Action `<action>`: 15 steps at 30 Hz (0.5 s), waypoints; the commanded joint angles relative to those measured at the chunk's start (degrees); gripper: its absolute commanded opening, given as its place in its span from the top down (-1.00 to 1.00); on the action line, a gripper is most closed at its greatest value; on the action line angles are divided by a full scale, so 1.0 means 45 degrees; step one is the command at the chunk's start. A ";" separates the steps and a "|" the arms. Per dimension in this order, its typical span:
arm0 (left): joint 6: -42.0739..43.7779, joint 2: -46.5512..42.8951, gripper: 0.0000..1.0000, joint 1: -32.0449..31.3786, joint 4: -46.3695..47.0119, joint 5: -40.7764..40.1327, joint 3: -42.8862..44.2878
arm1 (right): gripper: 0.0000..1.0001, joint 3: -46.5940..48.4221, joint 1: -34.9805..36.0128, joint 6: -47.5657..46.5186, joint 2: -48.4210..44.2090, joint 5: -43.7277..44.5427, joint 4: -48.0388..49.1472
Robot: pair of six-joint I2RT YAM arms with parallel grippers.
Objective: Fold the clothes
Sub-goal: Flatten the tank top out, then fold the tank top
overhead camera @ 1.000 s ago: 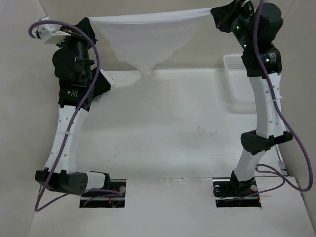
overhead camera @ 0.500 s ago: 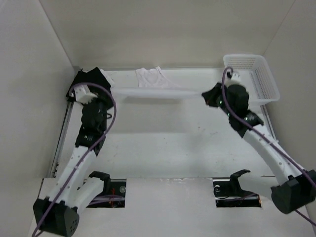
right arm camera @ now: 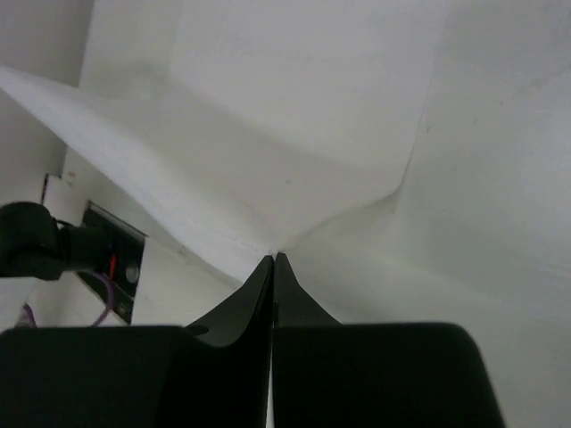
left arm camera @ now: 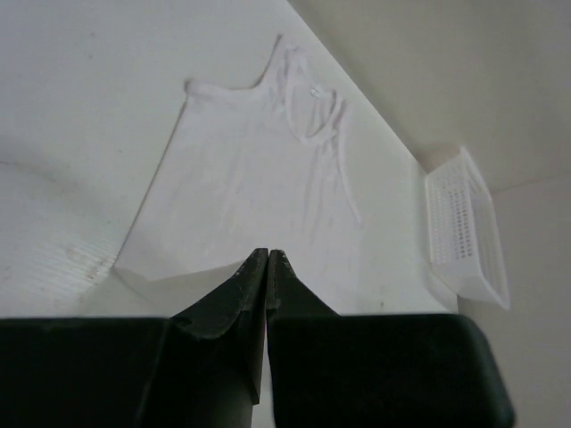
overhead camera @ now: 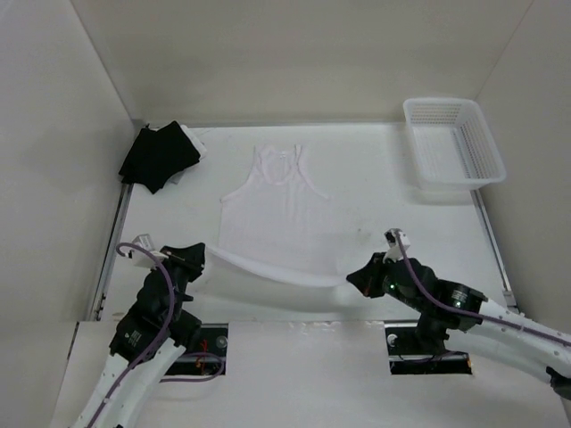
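Observation:
The clothes [overhead camera: 277,209] are one white sleeveless top lying flat on the table, straps toward the far wall and hem toward me. The hem is raised off the table as a band stretched between both grippers. My left gripper [overhead camera: 205,259] is shut on the hem's left corner. In the left wrist view its jaws [left arm camera: 268,253] are pressed together, with the top [left arm camera: 259,178] spread out ahead. My right gripper [overhead camera: 350,278] is shut on the hem's right corner. In the right wrist view the fabric [right arm camera: 268,134] puckers into the closed tips [right arm camera: 274,256].
A white basket [overhead camera: 453,143] stands at the far right, also seen in the left wrist view [left arm camera: 464,227]. A black cloth pile [overhead camera: 159,153] lies at the far left corner. Beige walls close in three sides. Both arm bases sit at the near edge.
Both arms came down from high at the back, where the top hung stretched between them, toward the near edge. The top now lies spread on the table with only its hem raised.

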 commanded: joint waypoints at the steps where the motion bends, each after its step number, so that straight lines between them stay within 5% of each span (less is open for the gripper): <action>1: -0.0366 0.0217 0.98 0.0016 -0.0387 -0.1006 -0.0004 | 0.97 0.0864 0.0979 0.0527 0.1755 0.1315 -0.0032; 5: 0.0083 0.2342 0.97 0.0192 0.2188 -0.1455 -0.0473 | 0.97 0.1645 -0.1145 -0.1407 0.4333 0.0146 0.2761; 8: 0.1193 0.6493 0.97 0.0639 0.6925 -0.1574 -0.0338 | 0.97 0.2853 -0.3955 -0.2676 0.7239 -0.1670 0.5591; 15: 0.1999 1.4506 0.97 0.2671 1.2268 -0.0266 0.3622 | 0.97 0.7695 -0.7299 -0.3363 1.2593 -0.3332 0.7121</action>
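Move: The tank top's chest end lies flat ahead while both hands hold its near hem corners in the air. Its left armpit is about 24 cm ahead of the left hand, 2 cm to its left and 19 cm below. The right armpit is some 29 cm ahead of the right hand, 1 cm left, 15 cm down. The neckline is 33 cm ahead of the left hand and 19 cm right; the black cloth is 35 cm ahead, 19 cm left. The tank top's raised hem is carried forward over its own body towards the armpits, both hands keeping their corners pinched. After a small dip, the right hand sweeps out about 19 cm, ending near its starting height and turned clockwise; the left follows some 12 cm, sinking 5 cm as its fingers tip down and it rolls left side up. ##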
